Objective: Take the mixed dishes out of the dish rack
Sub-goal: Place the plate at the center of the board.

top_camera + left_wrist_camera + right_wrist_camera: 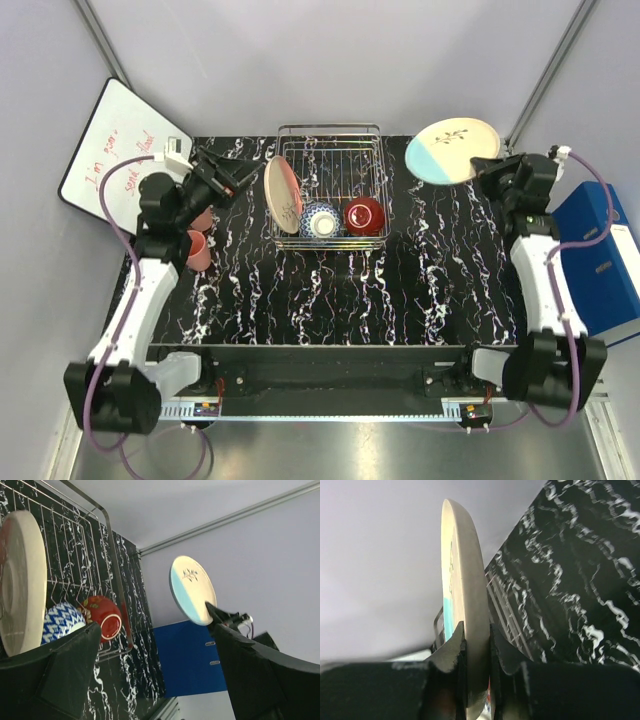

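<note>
The silver wire dish rack (pixel 330 150) stands at the back centre. In it, a pink-edged cream plate (pixel 283 193) stands on edge at the left, with a blue-white bowl (pixel 320 220) and a red bowl (pixel 365 215) at the front. My left gripper (pixel 240 180) is open and empty, just left of that plate (pixel 20 580). My right gripper (pixel 490 170) is shut on the rim of the blue-edged plate (pixel 453 150), held in the air right of the rack; the plate (pixel 467 570) is clamped between the fingers. Two salmon-pink cups (pixel 198 250) sit on the table under the left arm.
A whiteboard (pixel 115 150) leans at the back left. A blue binder box (pixel 600 260) stands off the table's right edge and also shows in the left wrist view (pixel 190 655). The black marbled table (pixel 330 300) stretches in front of the rack.
</note>
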{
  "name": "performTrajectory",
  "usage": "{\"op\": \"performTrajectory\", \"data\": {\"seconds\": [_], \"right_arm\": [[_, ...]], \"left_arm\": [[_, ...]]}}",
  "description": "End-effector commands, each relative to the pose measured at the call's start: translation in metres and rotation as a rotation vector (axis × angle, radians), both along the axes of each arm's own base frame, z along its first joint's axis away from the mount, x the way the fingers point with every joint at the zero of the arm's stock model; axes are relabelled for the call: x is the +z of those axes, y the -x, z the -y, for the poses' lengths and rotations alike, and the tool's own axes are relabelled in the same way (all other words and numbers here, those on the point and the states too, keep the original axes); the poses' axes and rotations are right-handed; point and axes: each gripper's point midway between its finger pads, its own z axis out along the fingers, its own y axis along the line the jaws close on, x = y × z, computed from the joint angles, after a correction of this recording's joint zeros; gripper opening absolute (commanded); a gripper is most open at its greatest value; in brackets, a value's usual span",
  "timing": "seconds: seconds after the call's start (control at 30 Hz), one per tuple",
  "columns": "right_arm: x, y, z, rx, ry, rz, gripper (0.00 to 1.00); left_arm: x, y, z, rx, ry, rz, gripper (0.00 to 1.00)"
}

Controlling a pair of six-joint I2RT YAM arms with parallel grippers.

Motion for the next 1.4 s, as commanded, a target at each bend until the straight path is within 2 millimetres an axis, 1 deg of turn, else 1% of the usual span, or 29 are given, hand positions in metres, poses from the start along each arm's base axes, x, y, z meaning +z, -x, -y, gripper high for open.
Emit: {"op": "performTrajectory", "data": {"seconds": [0.0, 0.03, 0.07, 0.13, 0.17, 0.2, 0.23, 0.27, 0.33, 0.37, 0.4, 0.43, 0.5, 0.53, 0.6, 0.63, 0.7, 0.73, 0.8, 0.83, 0.87, 0.9, 0.93, 0.97, 1.1, 1.13, 1.23, 1.3, 1.37], "right_arm": [[0.061, -0.044, 0.023, -0.081, -0.066, 0.175, 0.00], [0.058, -0.051, 0.026, -0.084, -0.064, 0.164, 0.00], [0.048, -0.067, 0.029, -0.082, -0.054, 0.140, 0.00], [0.040, -0.081, 0.030, -0.071, -0.034, 0.125, 0.00], [0.029, -0.095, 0.033, -0.065, -0.018, 0.101, 0.00], [0.025, -0.101, 0.033, -0.060, -0.014, 0.091, 0.00], [0.021, -0.107, 0.034, -0.055, -0.007, 0.084, 0.00], [0.013, -0.117, 0.035, -0.052, 0.000, 0.068, 0.00], [0.004, -0.127, 0.038, -0.055, 0.005, 0.051, 0.00], [-0.005, -0.137, 0.041, -0.059, 0.004, 0.036, 0.00], [-0.010, -0.142, 0.043, -0.065, 0.006, 0.027, 0.00], [-0.022, -0.149, 0.044, -0.068, 0.005, 0.005, 0.00], [-0.029, -0.158, 0.047, -0.071, 0.009, -0.001, 0.00], [-0.041, -0.165, 0.049, -0.070, 0.011, -0.019, 0.00], [-0.050, -0.172, 0.050, -0.069, 0.021, -0.029, 0.00], [-0.062, -0.178, 0.052, -0.070, 0.018, -0.049, 0.00], [-0.071, -0.185, 0.051, -0.060, 0.024, -0.061, 0.00], [-0.082, -0.190, 0.053, -0.062, 0.027, -0.078, 0.00], [-0.092, -0.194, 0.052, -0.054, 0.029, -0.093, 0.00], [-0.102, -0.196, 0.053, -0.053, 0.027, -0.109, 0.00], [-0.105, -0.197, 0.053, -0.052, 0.025, -0.109, 0.00], [-0.113, -0.199, 0.053, -0.051, 0.018, -0.121, 0.00], [-0.117, -0.200, 0.051, -0.048, 0.015, -0.127, 0.00], [-0.121, -0.200, 0.052, -0.048, 0.012, -0.132, 0.00], [-0.151, -0.197, 0.054, -0.057, 0.008, -0.199, 0.00], [-0.157, -0.196, 0.055, -0.066, 0.009, -0.219, 0.00], [-0.185, -0.186, 0.058, -0.084, 0.015, -0.313, 0.00], [-0.211, -0.173, 0.058, -0.084, 0.016, -0.400, 0.00], [-0.228, -0.162, 0.061, -0.101, 0.017, -0.455, 0.00]], "left_arm": [[0.004, 0.028, -0.007, 0.081, -0.081, 0.077, 0.99], [0.003, 0.030, -0.005, 0.074, -0.090, 0.068, 0.99], [-0.001, 0.033, -0.001, 0.059, -0.114, 0.058, 0.99], [-0.016, 0.035, 0.001, 0.045, -0.129, 0.024, 0.99], [-0.020, 0.036, 0.001, 0.043, -0.130, 0.016, 0.99], [-0.021, 0.037, 0.001, 0.042, -0.129, 0.021, 0.99], [-0.030, 0.037, 0.002, 0.038, -0.128, 0.004, 0.99], [-0.032, 0.037, 0.002, 0.034, -0.126, 0.008, 0.99], [-0.041, 0.037, 0.004, 0.024, -0.125, -0.013, 0.99], [-0.043, 0.036, 0.005, 0.020, -0.123, -0.013, 0.99], [-0.047, 0.036, 0.006, 0.013, -0.122, -0.023, 0.99], [-0.050, 0.036, 0.007, 0.011, -0.126, -0.027, 0.99], [-0.054, 0.035, 0.008, 0.007, -0.130, -0.034, 0.99], [-0.058, 0.035, 0.010, 0.000, -0.131, -0.045, 0.99], [-0.061, 0.034, 0.011, -0.002, -0.137, -0.050, 0.99], [-0.064, 0.033, 0.013, -0.006, -0.139, -0.060, 0.99], [-0.070, 0.032, 0.015, -0.013, -0.142, -0.074, 0.99], [-0.076, 0.032, 0.017, -0.022, -0.142, -0.088, 0.99], [-0.083, 0.034, 0.020, -0.039, -0.140, -0.107, 0.99], [-0.086, 0.035, 0.021, -0.045, -0.139, -0.114, 0.99], [-0.091, 0.036, 0.022, -0.049, -0.139, -0.125, 0.99], [-0.093, 0.037, 0.023, -0.051, -0.141, -0.129, 0.99], [-0.095, 0.038, 0.023, -0.050, -0.143, -0.133, 0.99], [-0.099, 0.038, 0.023, -0.049, -0.147, -0.139, 0.99], [-0.105, 0.040, 0.023, -0.055, -0.151, -0.152, 0.99], [-0.106, 0.040, 0.023, -0.055, -0.151, -0.154, 0.99], [-0.109, 0.040, 0.024, -0.058, -0.155, -0.164, 0.99], [-0.114, 0.040, 0.023, -0.055, -0.161, -0.177, 0.99], [-0.117, 0.040, 0.024, -0.059, -0.162, -0.188, 0.99]]}}
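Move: The clear marble of the board where I'm taking the plate, held by its right rim in my right hand, lies about 19 cm ahead, 4 cm left and 28 cm below that hand. The red bowl is some 5 cm ahead, 28 cm left and 23 cm below it. From my empty left hand, the standing plate in the rack is about 13 cm ahead, 7 cm right and 20 cm below; the blue-white bowl is about 7 cm ahead, 19 cm right, 26 cm below. I bring the plate down about 20 cm and forward some 17 cm with my right hand, bearing slightly right, towards the open marble beside the rack; its fingers tip down about 20 degrees and keep their pinch. Meanwhile my open left hand backs off 4 cm, then sinks about 12 cm beside the rack, tipping slightly down. ##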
